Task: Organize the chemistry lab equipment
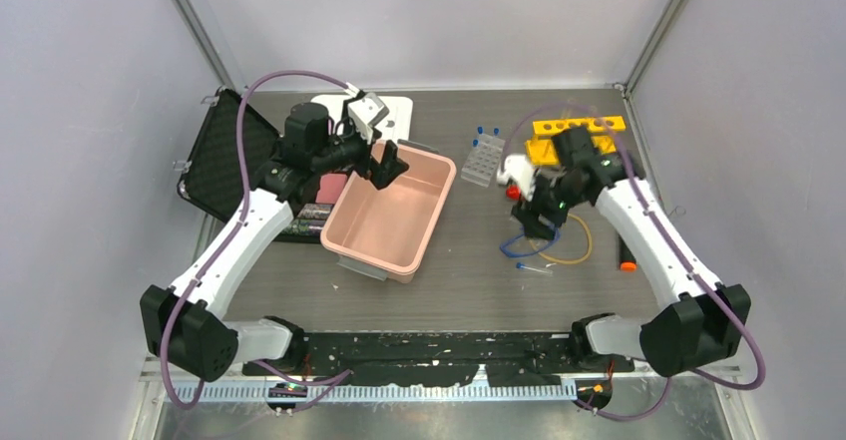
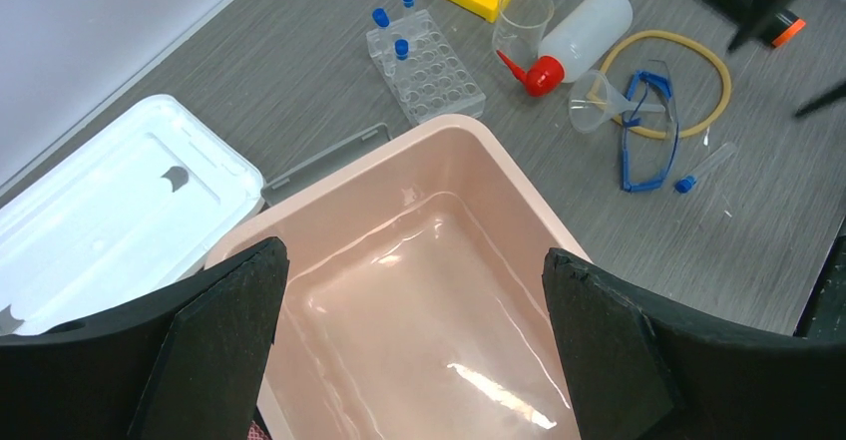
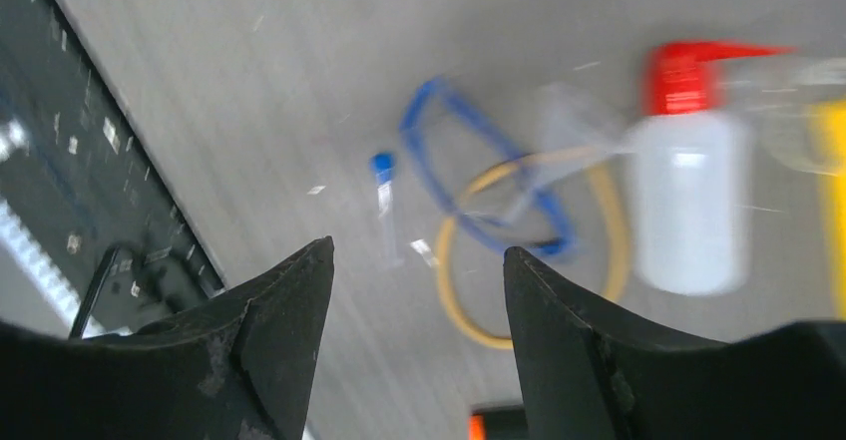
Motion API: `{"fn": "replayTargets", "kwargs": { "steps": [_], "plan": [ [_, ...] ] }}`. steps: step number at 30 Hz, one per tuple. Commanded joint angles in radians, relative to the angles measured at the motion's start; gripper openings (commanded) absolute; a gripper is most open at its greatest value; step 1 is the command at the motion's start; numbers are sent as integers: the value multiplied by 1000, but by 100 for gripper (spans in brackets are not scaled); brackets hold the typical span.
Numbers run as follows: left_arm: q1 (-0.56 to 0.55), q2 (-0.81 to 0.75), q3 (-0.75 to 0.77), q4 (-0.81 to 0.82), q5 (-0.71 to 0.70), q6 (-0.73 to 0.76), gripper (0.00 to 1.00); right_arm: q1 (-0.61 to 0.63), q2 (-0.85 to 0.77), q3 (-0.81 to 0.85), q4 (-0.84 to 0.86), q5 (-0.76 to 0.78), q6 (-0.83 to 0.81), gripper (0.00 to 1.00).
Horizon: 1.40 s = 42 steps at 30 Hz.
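My left gripper (image 1: 385, 168) is open and empty above the far left part of the pink tub (image 1: 439, 176); in its wrist view (image 2: 414, 290) the tub's bare floor shows between the fingers. My right gripper (image 1: 530, 222) is open and empty, hovering over the blue safety glasses (image 3: 489, 171), yellow tubing (image 3: 469, 290) and a lone test tube (image 3: 384, 201). The white red-capped squeeze bottle (image 2: 589, 26) lies beside a clear funnel (image 2: 599, 101). The clear tube tray (image 2: 429, 66) holds blue-capped tubes. The yellow rack (image 1: 579, 131) stands at the back right.
The tub's white lid (image 2: 110, 211) lies behind the tub. An open black case (image 1: 224, 156) sits at the left. A clear beaker (image 2: 522, 21) stands by the rack. An orange-ended black flashlight lies at the right.
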Motion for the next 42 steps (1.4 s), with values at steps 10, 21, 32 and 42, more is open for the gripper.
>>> {"fn": "replayTargets", "kwargs": {
  "steps": [10,21,32,42],
  "plan": [
    [5,-95,-48,39,-23,11,100,238,32,-423,244,289,65,62],
    [12,-88,-40,39,-34,19,100,248,159,-501,396,329,72,56],
    [21,-67,-28,41,-25,19,100,249,207,-561,480,366,80,29],
    [26,-72,13,49,102,38,100,179,-66,-198,204,-9,225,5]
  ]
}}
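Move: The blue-capped tube on the table lies roughly 5 cm back of the right hand, 3 cm to its right and 18 cm below, its cap on the left end. At the same table level, the blue goggles are about 1 cm ahead and 2 cm right of the hand, the funnel 7 cm ahead and 1 cm right, and the yellow tubing 1 cm ahead and 10 cm right. The left hand has that tube some 33 cm to its right, 15 cm back and 28 cm below. The right hand plunges down and back towards the blue-capped tube, swinging about 8 cm back before coming some 3 cm forward again as it sinks to roughly 18 cm below its start, the fingers tilting by about 25 degrees to point nearly straight down. The part-open fingers narrow gradually, then shut on the tube close below its blue cap and pinch it, and the hand begins to rise with it, about 3 cm. ##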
